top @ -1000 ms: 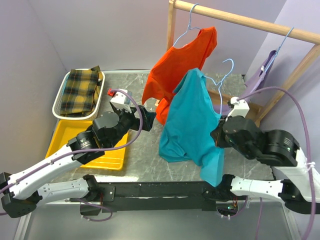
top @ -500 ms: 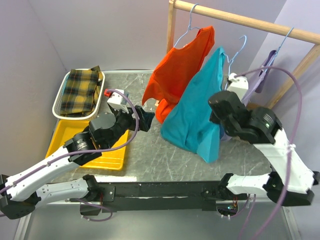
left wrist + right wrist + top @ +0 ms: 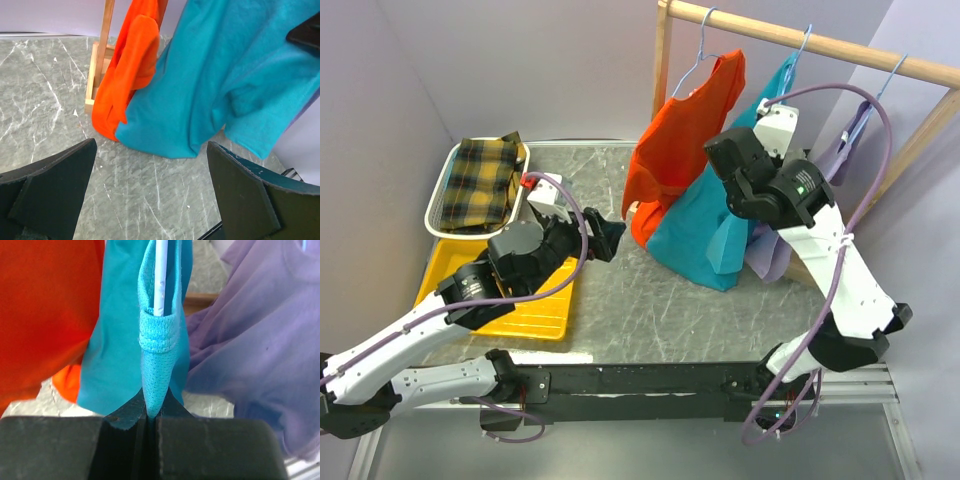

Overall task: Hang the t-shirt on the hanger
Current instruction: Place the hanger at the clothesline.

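Note:
The teal t-shirt [image 3: 692, 238] hangs on the pale-blue wire hanger [image 3: 804, 44], between the orange and lilac shirts. The hanger's hook reaches the wooden rail [image 3: 860, 56]. My right gripper [image 3: 151, 415] is shut on a fold of the t-shirt [image 3: 159, 365] just under the hanger's wire [image 3: 160, 275]. In the top view it sits high by the shirt's neck [image 3: 758, 112]. My left gripper [image 3: 611, 233] is open high over the table, left of the shirt's hem. The left wrist view shows bare marble between its fingers [image 3: 55, 195], with the t-shirt [image 3: 215, 85] beyond them.
An orange shirt [image 3: 680, 140] and a lilac shirt [image 3: 835, 150] hang on the same rail. A rail post foot [image 3: 95, 85] stands on the marble table [image 3: 620, 300]. A white basket [image 3: 445, 190] with plaid cloth and a yellow tray [image 3: 535, 310] sit at the left.
My right arm has risen and swung back towards the rail, carrying the t-shirt and hanger up between the other two shirts. My left arm drew back slightly, still open.

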Robot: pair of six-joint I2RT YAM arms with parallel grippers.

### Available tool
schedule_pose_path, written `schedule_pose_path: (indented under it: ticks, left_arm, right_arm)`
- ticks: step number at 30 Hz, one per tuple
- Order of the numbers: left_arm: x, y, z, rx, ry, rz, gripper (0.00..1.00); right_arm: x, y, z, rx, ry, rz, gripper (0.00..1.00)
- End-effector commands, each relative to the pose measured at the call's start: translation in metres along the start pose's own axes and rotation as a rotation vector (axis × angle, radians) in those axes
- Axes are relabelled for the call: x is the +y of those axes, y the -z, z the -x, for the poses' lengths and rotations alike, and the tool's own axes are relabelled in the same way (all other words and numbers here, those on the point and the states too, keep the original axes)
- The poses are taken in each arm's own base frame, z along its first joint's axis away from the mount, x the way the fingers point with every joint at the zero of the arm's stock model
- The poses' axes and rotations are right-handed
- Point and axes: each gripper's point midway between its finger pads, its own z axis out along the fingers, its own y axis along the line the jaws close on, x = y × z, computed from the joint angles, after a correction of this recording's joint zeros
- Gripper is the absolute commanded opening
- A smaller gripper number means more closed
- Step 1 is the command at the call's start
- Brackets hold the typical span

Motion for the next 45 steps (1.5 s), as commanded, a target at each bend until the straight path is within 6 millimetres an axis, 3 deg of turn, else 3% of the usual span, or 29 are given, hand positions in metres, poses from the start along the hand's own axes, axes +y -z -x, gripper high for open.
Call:
schedule_pose_path:
  ticks: [1,6,15,25,31,34,35,38,45]
  left_arm:
    - [-0.004,0.008,0.026,-0.048,0.012,-0.002,0.97]
    - [-0.002,0.004,0.025,-0.041,0.001,0.016,0.98]
    - [-0.004,0.001,0.026,-0.035,-0.005,0.019,0.97]
    - [-0.005,-0.002,0.022,-0.028,-0.003,0.014,0.97]
    - [-0.005,-0.001,0.020,-0.025,-0.003,0.009,0.98]
    - [-0.006,-0.001,0.019,-0.021,-0.001,0.002,0.99]
    - [-0.007,-0.001,0.018,-0.020,0.001,0.001,0.99]
    - [-0.007,-0.002,0.015,-0.014,0.000,-0.003,0.96]
    - [-0.009,-0.005,0.010,-0.003,0.003,-0.011,0.96]
  right_arm:
    - [-0.007,-0.004,0.038,-0.114,-0.074,-0.057,0.00]
    - [-0.002,-0.010,0.047,-0.131,-0.068,-0.060,0.00]
    - [-0.003,-0.043,0.041,-0.072,-0.052,-0.066,0.00]
    - [0.004,-0.073,0.005,0.023,-0.016,-0.046,0.00]
    - [0.002,-0.069,0.004,0.016,-0.035,-0.019,0.01]
    - [0.002,-0.063,0.005,0.011,-0.041,0.014,0.15]
    - [0.003,-0.059,0.005,0.015,-0.046,0.041,0.26]
    - [0.008,-0.049,0.003,0.028,-0.057,0.115,0.42]
    - [0.021,-0.022,-0.011,0.059,-0.096,0.321,0.63]
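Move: Up ahead of the right hand, which holds the teal t-shirt and its hanger by one shoulder, is the stretch of wooden rod for the hook: about 12 cm farther out, 3 cm right and 15 cm higher. Some 17 cm to this hand's left and 6 cm out hangs the orange shirt; the purple shirt hangs about 11 cm right, 5 cm out and 10 cm lower. From the open, empty left hand, that rod spot lies roughly 20 cm ahead, 29 cm right and 15 cm up. Carrying the teal shirt's shoulder forward about 6 cm, the right hand first eases a little to the right, then sinks some 4 cm to lower the hook over the rod. There its fingers open to more than half, letting go of the pinched cloth and hanger, and it backs off nearly 3 cm and slightly left, fingertips still either side of the cloth. ##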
